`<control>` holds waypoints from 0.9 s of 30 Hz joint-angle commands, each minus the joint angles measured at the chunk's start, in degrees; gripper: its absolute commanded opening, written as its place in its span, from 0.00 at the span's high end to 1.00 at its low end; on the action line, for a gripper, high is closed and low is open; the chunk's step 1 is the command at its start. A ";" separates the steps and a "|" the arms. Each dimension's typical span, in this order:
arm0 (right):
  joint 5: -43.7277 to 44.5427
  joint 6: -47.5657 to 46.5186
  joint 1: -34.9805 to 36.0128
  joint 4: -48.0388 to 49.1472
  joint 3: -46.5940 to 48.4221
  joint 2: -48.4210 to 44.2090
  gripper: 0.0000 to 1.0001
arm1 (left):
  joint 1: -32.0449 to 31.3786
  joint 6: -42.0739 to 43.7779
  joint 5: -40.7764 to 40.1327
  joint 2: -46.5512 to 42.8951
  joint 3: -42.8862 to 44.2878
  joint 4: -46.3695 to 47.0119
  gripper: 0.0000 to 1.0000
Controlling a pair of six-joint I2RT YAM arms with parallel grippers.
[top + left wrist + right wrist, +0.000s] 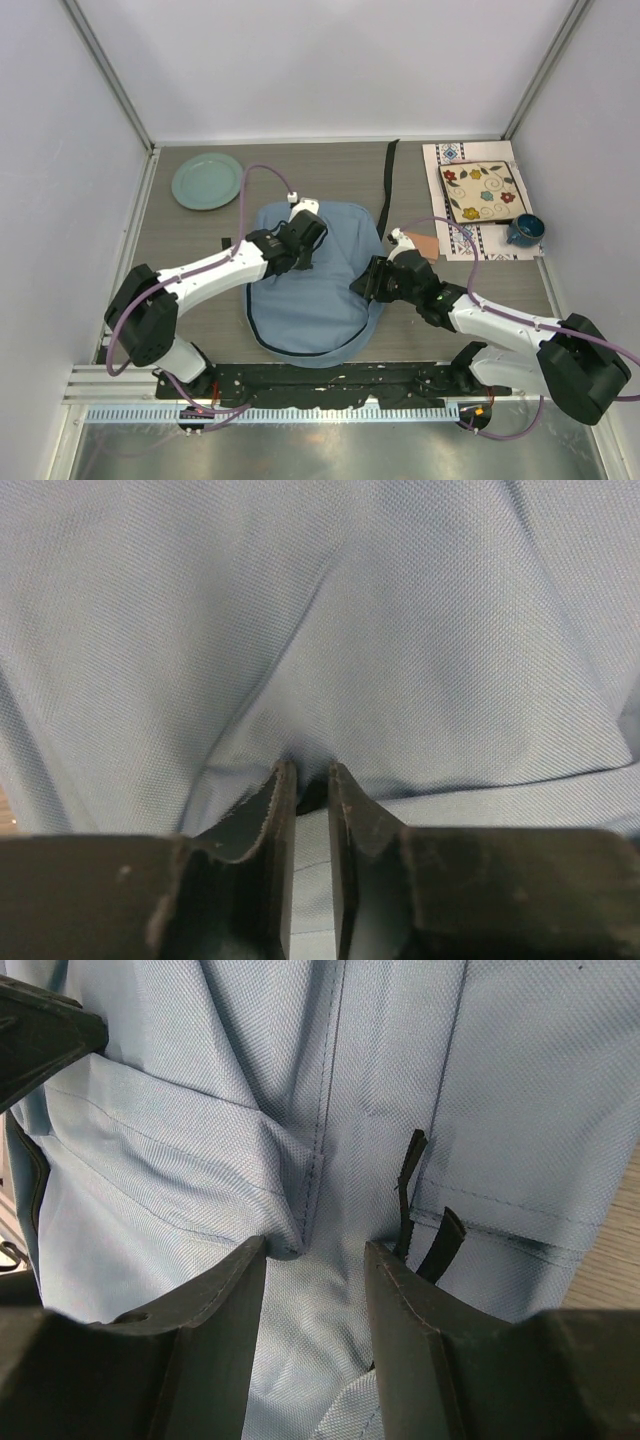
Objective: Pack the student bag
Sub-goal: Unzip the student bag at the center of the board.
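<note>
The student bag (310,305) lies flat in the middle of the table, a light blue-grey soft backpack with a black strap (388,185) trailing toward the back. My left gripper (300,242) presses down on the bag's upper part. In the left wrist view its jaws (311,770) stand nearly together, pinching a puckered fold of bag cloth (400,630). My right gripper (368,283) is at the bag's right edge. In the right wrist view its fingers (315,1245) stand half apart with nothing held between them, next to two black pull tabs (440,1245).
A teal plate (207,181) sits at the back left. At the back right a patterned mat (452,158) carries a flowered square tile (484,191), with a blue mug (524,231) beside it. A tan piece (427,244) lies just behind the right wrist.
</note>
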 commanded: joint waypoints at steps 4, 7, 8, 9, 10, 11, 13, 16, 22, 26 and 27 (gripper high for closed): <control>1.99 -0.34 0.07 -0.74 0.97 0.50 0.50 | -1.34 -0.13 -6.07 4.67 -1.03 -5.70 0.94; 2.16 -0.34 0.07 -0.74 1.05 0.77 0.50 | -1.34 -0.39 -8.44 5.11 -0.24 -6.66 1.00; 2.16 -0.34 0.07 -0.74 0.97 0.85 0.50 | -1.34 -0.48 -9.23 5.29 0.02 -7.10 1.00; 2.25 -0.34 0.07 -0.74 1.14 0.94 0.51 | -1.34 -0.48 -9.85 5.55 0.29 -7.28 1.00; 2.17 -0.25 0.07 -0.74 1.06 1.03 0.50 | -1.34 -0.92 -11.25 5.55 0.47 -7.54 1.00; 2.16 -0.25 0.07 -0.74 1.14 0.94 0.50 | -1.34 -1.01 -11.78 5.38 0.47 -7.46 1.00; 2.25 -0.16 0.07 -0.74 1.14 0.86 0.50 | -1.34 -1.45 -13.19 4.42 0.47 -7.45 1.00; 2.43 -0.16 0.07 -1.09 1.14 0.59 0.51 | -1.08 -2.15 -16.18 2.48 -0.06 -7.63 1.00; 2.60 -0.07 0.07 -1.27 0.79 0.50 0.51 | 2.00 -3.91 -17.59 -1.47 -2.60 -8.16 1.00; 2.69 0.10 0.07 -1.18 0.62 0.50 0.51 | 4.37 -5.40 -17.33 -4.72 -4.98 -8.07 1.00; 2.69 0.10 0.07 -1.18 0.62 0.59 0.51 | 4.81 -5.49 -16.89 -6.04 -5.94 -7.55 1.00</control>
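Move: The fold of student-bag cloth by the pocket seam lies right at the left fingertips, level with them and about 1 cm below. From that hand, the black zipper pulls are some 15 cm to the right and 1 cm back; the green plate is about 22 cm ahead and 23 cm left, and the loose black strap about 19 cm ahead and 20 cm right. From the right hand, that fold is some 5 cm ahead and 14 cm left. The student bag's cloth is pinched as the nearly closed left fingers shut fully on the fold. The left hand then draws it about 4 cm to the left, away from the zipper pulls, slowly at first and mostly in a quickening pull at the end, edging 1 cm forward and turning some 10 degrees counter-clockwise. The right hand stays put, half open beside the zipper pulls. ##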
